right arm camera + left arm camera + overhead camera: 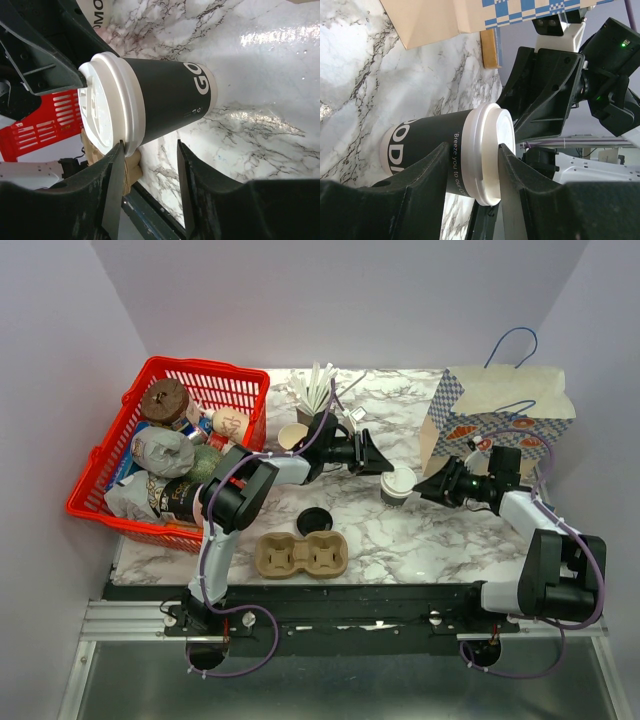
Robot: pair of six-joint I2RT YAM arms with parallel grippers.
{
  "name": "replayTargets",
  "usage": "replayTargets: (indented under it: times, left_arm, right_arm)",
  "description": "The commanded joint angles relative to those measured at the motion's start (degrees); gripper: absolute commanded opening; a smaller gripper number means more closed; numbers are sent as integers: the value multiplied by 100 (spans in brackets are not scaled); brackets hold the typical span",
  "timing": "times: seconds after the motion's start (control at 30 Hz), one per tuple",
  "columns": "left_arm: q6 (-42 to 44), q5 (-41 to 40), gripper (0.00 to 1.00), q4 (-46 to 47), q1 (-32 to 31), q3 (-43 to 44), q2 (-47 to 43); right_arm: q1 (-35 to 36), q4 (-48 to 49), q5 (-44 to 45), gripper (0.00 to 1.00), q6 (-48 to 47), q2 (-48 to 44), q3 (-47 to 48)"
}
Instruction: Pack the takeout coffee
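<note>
The takeout coffee, a dark paper cup with a white lid, stands on the marble table between my two grippers. My left gripper comes at it from the left, rolled on its side. In the left wrist view the cup lies across the gripper: one finger touches the lid top, the other crosses in front of the body, and the jaws stand apart. My right gripper faces it from the right. In the right wrist view the cup sits just past the open gripper, one fingertip at the lid rim.
A blue-checked paper bag stands at the back right, behind the right arm. A red basket full of items fills the left side. A cardboard cup carrier and a round black lid lie near the front. A cream cup stands behind the left arm.
</note>
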Motion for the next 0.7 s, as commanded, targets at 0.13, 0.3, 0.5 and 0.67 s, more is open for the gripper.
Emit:
replayTargets:
  times: [0.13,0.3,0.5,0.67]
  left_arm:
    - [140,83,60,79,73,62,226]
    - [7,347,66,610,82,282,93]
    - [806,173,74,-354,90,563,-188]
    - [1422,-48,75,-1278,99,817,-328]
  right_arm:
    - [-61,-209,660,66,-524,-333,-549]
    - [-52,62,115,77,-594,-825,-549]
    - [-61,608,-88,81,-313,-861,-470]
    - [-52,618,-167,82,-452,-913,-172]
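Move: The lidded coffee cup stands between the hands: its middle is about 4 cm right, 4 cm back and 5 cm below the left hand. From the right hand it is some 8 cm left, 1 cm ahead and 3 cm lower. The paper bag stands about 11 cm right and 12 cm ahead of the right hand; the black lid lies on the table some 16 cm left and 14 cm back of the left hand. Both hands ease off the cup's lid, fingers opening wider as each rises roughly 1.5 cm, wrists tipping up slightly. ##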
